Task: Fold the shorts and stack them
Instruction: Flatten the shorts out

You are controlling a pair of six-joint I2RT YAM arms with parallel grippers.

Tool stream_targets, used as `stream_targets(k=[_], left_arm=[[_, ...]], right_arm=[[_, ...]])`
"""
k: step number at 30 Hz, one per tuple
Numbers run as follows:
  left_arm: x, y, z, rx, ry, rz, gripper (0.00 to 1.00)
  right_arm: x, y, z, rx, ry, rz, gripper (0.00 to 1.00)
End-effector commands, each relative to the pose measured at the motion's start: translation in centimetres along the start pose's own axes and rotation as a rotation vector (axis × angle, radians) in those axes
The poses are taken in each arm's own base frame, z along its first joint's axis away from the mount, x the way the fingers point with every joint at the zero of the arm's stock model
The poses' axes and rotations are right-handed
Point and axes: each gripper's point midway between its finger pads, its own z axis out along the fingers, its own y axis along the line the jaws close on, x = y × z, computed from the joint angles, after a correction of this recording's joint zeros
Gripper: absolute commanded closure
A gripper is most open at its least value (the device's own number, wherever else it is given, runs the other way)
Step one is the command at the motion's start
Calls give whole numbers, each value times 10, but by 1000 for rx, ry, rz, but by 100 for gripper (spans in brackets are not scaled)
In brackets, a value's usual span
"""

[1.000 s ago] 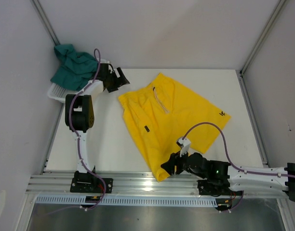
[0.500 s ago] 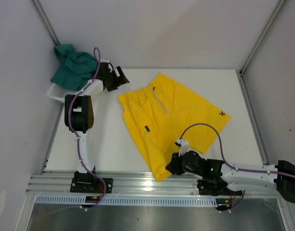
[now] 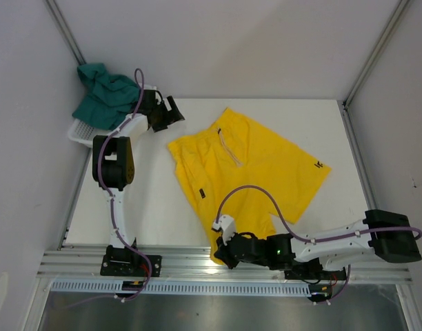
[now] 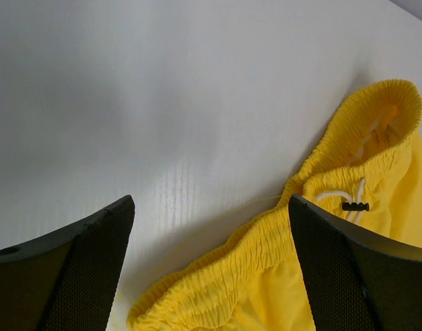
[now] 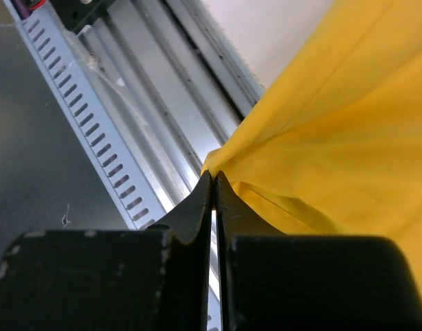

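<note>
The yellow shorts (image 3: 252, 165) lie spread flat in the middle of the table, waistband toward the far left. My right gripper (image 3: 220, 256) is at their near corner by the table's front edge. In the right wrist view it (image 5: 213, 176) is shut on the tip of the yellow hem (image 5: 321, 124). My left gripper (image 3: 171, 113) hovers open at the far left, just off the waistband. In the left wrist view part of the elastic waistband (image 4: 266, 248) shows between its wide-apart fingers (image 4: 66, 269), the pale drawstring beyond the right finger's tip. The teal shorts (image 3: 104, 93) are heaped in the basket.
A white mesh basket (image 3: 80, 132) stands at the far left corner, partly off the table. A metal rail (image 3: 197, 265) with a slotted strip runs along the near edge, right under my right gripper. Frame posts rise at both far corners.
My right gripper slid left along the near edge and closed on the yellow hem corner, pulling that corner toward the rail. The left arm stayed still.
</note>
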Motion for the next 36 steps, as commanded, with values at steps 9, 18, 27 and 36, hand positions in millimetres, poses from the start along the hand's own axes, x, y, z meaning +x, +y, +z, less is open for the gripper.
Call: stream_targets(k=[9,18,27,36], left_arm=[[-24,-22,-21,28,-63,48,6],[-22,-22,-21,26,-60,50,6],[-23,-22,-22,22,-61,52,6],[-23,-21,-23,14,-62,57,6]], right_arm=[[-1,29,20,10,19,-191,62],[-19,13,2,-62,-68,-11,36],[-21,9,9,-63,-39,69,36],[-13,21,22,-74,9,68,38]])
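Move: The shorts' near leg corner is already pinched in the right fingertips, practically at the hand point, beyond the table's front edge, over the rail. The black side label lies some 22 cm ahead and 5 cm to the hand's left; the other leg's near corner, about 12 cm ahead and 26 cm to its right, both about 4 cm lower. From the idle left hand, the held corner is about 54 cm back and 17 cm to its right. The pinched leg corner is drawn about 3 cm left and back by the right hand, dipping over the front rail as the fingers open and let go of it. The open hand then lifts slightly and backs off about 3 cm right and forward over the leg, before sinking some 2 cm towards the cloth with its fingers still spread. ##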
